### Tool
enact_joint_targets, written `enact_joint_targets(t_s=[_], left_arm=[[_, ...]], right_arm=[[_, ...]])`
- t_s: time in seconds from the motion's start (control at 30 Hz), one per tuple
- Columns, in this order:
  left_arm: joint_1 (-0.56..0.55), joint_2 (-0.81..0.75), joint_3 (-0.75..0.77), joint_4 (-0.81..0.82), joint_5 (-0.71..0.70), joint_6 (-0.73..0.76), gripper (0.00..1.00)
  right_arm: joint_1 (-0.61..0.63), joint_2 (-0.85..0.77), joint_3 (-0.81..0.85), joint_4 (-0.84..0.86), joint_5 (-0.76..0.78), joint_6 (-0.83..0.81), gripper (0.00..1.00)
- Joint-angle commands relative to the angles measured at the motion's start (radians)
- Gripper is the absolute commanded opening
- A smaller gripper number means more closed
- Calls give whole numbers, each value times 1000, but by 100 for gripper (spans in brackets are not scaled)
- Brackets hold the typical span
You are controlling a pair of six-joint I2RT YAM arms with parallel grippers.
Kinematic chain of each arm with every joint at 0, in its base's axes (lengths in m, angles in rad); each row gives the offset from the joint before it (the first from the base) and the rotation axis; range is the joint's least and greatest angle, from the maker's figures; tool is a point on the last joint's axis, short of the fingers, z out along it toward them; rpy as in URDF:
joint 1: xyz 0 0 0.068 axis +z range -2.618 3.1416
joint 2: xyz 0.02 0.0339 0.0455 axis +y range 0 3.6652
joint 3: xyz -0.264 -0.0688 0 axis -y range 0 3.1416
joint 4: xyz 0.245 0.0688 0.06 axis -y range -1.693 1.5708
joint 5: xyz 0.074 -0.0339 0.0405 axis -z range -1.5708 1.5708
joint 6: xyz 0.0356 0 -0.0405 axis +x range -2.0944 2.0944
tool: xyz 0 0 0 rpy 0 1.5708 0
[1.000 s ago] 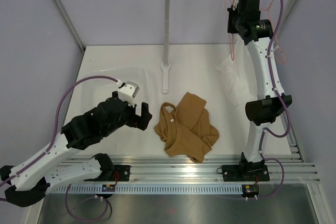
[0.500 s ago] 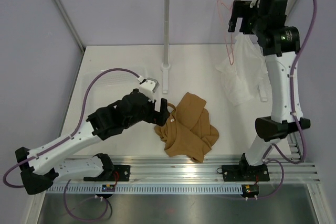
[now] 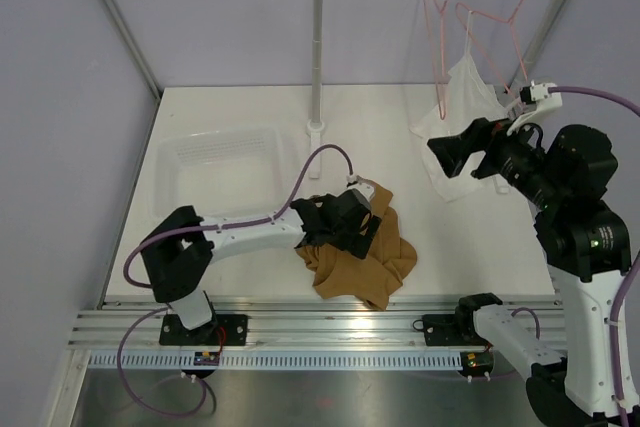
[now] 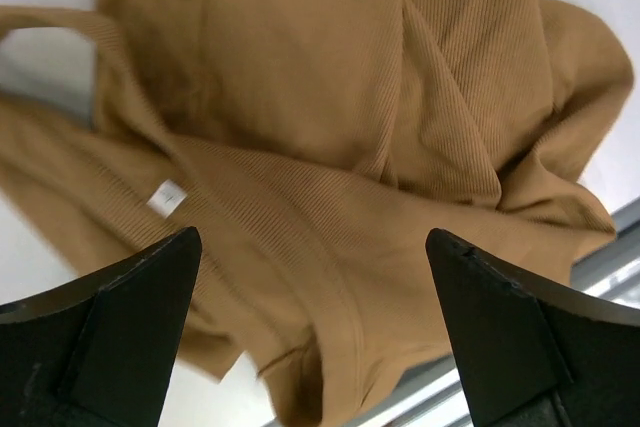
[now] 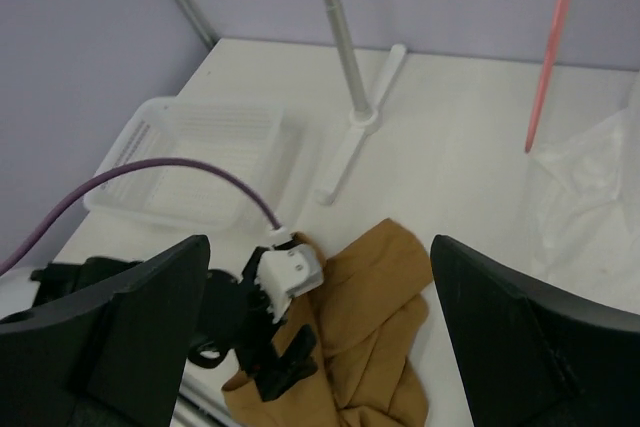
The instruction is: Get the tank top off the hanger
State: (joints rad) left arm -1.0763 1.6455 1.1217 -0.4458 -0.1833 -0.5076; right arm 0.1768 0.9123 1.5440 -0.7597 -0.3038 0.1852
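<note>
The tan tank top (image 3: pixel 375 257) lies crumpled on the white table, off any hanger. My left gripper (image 3: pixel 345 235) hovers just above its left part, open; in the left wrist view the ribbed tank top (image 4: pixel 300 107) fills the space below the left gripper (image 4: pixel 312 247), with nothing between the fingers. The bare pink hanger (image 3: pixel 438 42) hangs on the rail. My right gripper (image 3: pixel 468 155) is open in the air below and right of it, holding nothing. The right wrist view looks down on the tank top (image 5: pixel 385 307) and shows a pink hanger (image 5: pixel 552 47) wire.
A second pink hanger (image 3: pixel 497 27) carries a white sheer top (image 3: pixel 462 97) that drapes onto the table. The rack's post (image 3: pixel 318 47) stands at the back centre. A clear plastic tray (image 3: pixel 215 162) sits at the left. Metal rails (image 3: pixel 330 332) run along the near edge.
The left arm has reached right and now hovers over the tank top. The right arm has come away from the hangers at the rail and swung back toward the near edge.
</note>
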Motion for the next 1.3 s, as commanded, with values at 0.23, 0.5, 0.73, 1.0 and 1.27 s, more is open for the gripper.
enact_joint_targets(t_s=[0.23, 0.5, 0.73, 1.0, 1.27], left_arm=[[-34, 256, 70, 108, 21, -26, 88], [-34, 185, 46, 75, -20, -29, 0], [-27, -117, 137, -105, -208, 15, 0], [116, -349, 331, -350, -370, 75, 0], [378, -435, 517, -470, -349, 172, 0]], right_arm=[[6, -124, -191, 115, -238, 48, 99], [6, -177, -223, 157, -287, 71, 99], [6, -194, -255, 178, -261, 83, 100], [6, -188, -289, 247, -251, 111, 99], [6, -197, -314, 283, -248, 138, 99]])
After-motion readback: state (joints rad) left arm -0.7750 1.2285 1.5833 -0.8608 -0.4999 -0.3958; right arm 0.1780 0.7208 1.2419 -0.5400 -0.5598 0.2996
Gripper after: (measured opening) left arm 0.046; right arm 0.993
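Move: The tank top lies crumpled on the table right under the open left hand, some 6 cm below it, its middle about 1 cm back and 2 cm to the left. The white basket stands about 33 cm to that hand's left and 16 cm ahead; the rack's foot is about 24 cm ahead and 12 cm left. From the right hand, the tank top is roughly 12 cm left, 4 cm back and 43 cm below. Bring the open left gripper down about 6 cm and slightly right onto the tank top, shut the fingers to pinch the cloth, then lift it quickly some 34 cm, swinging left and forward half the level way to the basket while the fingers tip up towards forward and turn counter-clockwise. Draw the empty, open right hand back, left and a little down. ##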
